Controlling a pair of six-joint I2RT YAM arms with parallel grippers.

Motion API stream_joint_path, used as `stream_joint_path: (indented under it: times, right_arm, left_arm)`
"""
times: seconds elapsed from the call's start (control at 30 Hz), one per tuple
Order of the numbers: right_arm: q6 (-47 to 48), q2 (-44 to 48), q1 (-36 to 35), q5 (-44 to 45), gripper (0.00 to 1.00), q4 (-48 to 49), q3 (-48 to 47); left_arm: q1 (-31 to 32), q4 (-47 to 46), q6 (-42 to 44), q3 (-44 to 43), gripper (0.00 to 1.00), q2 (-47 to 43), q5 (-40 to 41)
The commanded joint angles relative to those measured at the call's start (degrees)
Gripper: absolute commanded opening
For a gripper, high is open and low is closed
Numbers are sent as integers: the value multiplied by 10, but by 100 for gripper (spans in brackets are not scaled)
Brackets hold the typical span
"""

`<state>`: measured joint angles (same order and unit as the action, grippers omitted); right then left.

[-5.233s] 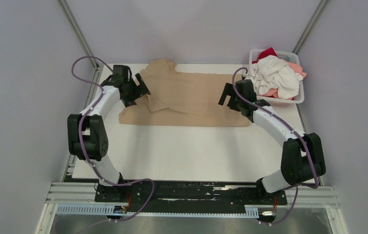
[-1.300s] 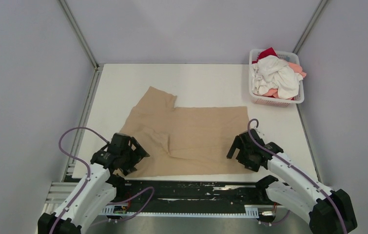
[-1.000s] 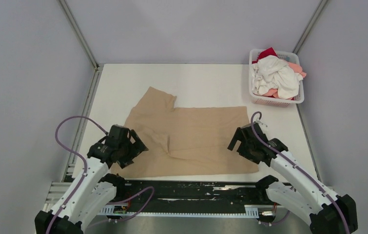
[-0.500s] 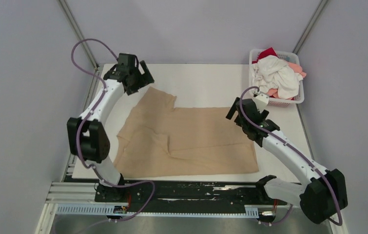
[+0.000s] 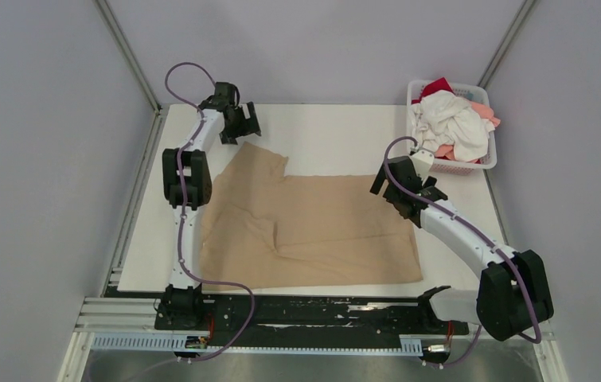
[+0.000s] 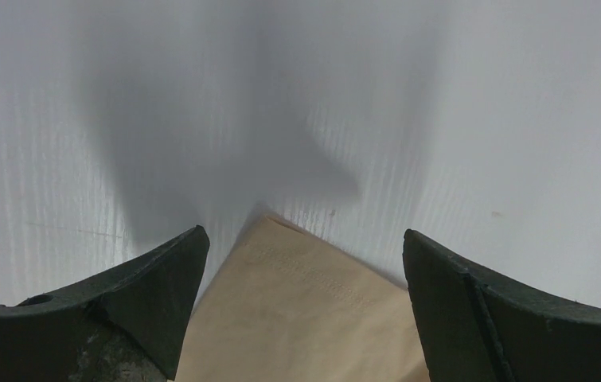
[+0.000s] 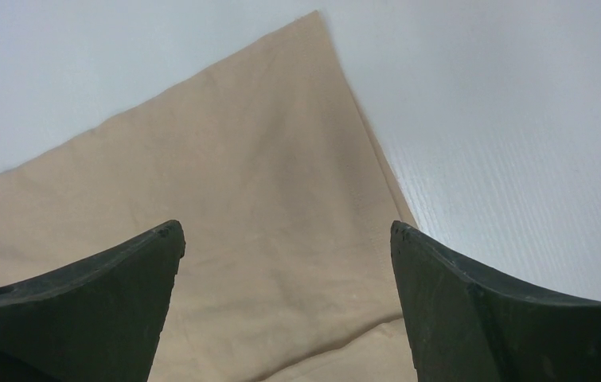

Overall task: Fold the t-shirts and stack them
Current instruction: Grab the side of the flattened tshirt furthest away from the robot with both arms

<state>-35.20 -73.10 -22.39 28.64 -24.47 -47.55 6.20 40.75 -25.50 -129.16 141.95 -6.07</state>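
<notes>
A large tan-beige t-shirt [image 5: 313, 227] lies spread flat on the white table [image 5: 337, 131], one sleeve reaching toward the far left. My left gripper [image 5: 243, 127] hovers open over that sleeve's far corner [image 6: 305, 302], fingers apart on either side of it, holding nothing. My right gripper [image 5: 382, 181] hovers open over the shirt's far right corner [image 7: 281, 207], also holding nothing. White, coral-pink and red t-shirts [image 5: 448, 123] are heaped in the basket.
A white plastic lattice basket [image 5: 486, 163] stands at the far right corner of the table. Grey walls enclose the table on three sides. Bare table surface lies beyond the shirt and to its right.
Both arms let go of the shirt's near edge, then swung to the far side. The left gripper has moved over the sleeve corner, the right over the far right corner. The shirt lies still.
</notes>
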Motion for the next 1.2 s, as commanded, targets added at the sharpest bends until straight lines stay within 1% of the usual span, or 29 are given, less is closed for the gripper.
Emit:
stream_joint_path:
  times: [0.0, 0.03, 0.2, 0.43, 0.5, 0.63, 0.67, 0.73, 0.77, 0.8, 0.83, 0.87, 0.9, 1.0, 1.03, 1.1, 1.13, 1.17]
  right_arm:
    - [13, 8, 3, -7, 100, 27, -10]
    - [11, 10, 3, -8, 100, 27, -8]
    - [12, 19, 5, -13, 100, 27, -3]
    - [14, 32, 5, -10, 100, 28, 7]
    - [14, 32, 5, -10, 100, 28, 9]
    - [17, 35, 6, -11, 100, 28, 15]
    - [18, 36, 5, -11, 100, 28, 16]
    - [17, 38, 5, -10, 100, 28, 18]
    - [18, 38, 6, -11, 100, 29, 19]
    - [19, 38, 7, -10, 100, 29, 20]
    - [20, 38, 6, -10, 100, 29, 21]
    - [21, 38, 7, -7, 100, 29, 23]
    - [21, 38, 7, -6, 100, 29, 23]
    - [25, 29, 10, -6, 100, 31, 19]
    - [26, 22, 12, -4, 100, 32, 15]
    - [22, 0, 19, 6, 100, 35, -3]
    - [23, -16, 24, 9, 100, 37, -17]
    - [25, -36, 30, 13, 100, 38, -35]
  left_arm:
    - [-4, -5, 12, -4, 100, -1, -53]
    - [-5, -6, 12, 6, 100, -1, -65]
    - [-1, 6, 0, 31, 100, 0, -77]
    - [27, 29, 53, 38, 100, -1, -94]
    - [38, 38, 61, 37, 98, -1, -82]
    - [61, 84, 69, 18, 91, 11, -2]
    - [65, 94, 69, 6, 87, 19, 21]
    - [68, 116, 64, -4, 77, 28, 41]
    - [67, 125, 57, -5, 69, 30, 46]
    - [69, 127, 55, -6, 65, 35, 54]
    - [69, 132, 51, -7, 58, 37, 56]
    - [69, 134, 48, -8, 55, 41, 58]
    - [69, 136, 47, -9, 48, 42, 59]
    - [69, 138, 43, -10, 39, 46, 66]
    - [69, 137, 42, -10, 33, 45, 74]
    - [68, 132, 43, -11, 27, 43, 79]
    - [69, 127, 44, -13, 26, 40, 79]
    - [69, 123, 45, -13, 22, 38, 77]
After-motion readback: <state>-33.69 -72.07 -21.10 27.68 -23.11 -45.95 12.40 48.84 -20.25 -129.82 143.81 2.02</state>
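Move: The tip of the t-shirt's far-left flap lies about 4 cm back from the left hand, 2 cm to its right and 4 cm below. The flap's right corner is some 9 cm back and 15 cm right of that hand, with the inner notch about 15 cm back and 15 cm right, both 5 cm below. From the right hand the flap tip lies roughly 22 cm ahead, 50 cm left and 9 cm lower. Left hand draws back and sinks, about 6 cm overall, with some rightward shift, closing to pinch the flap tip. ##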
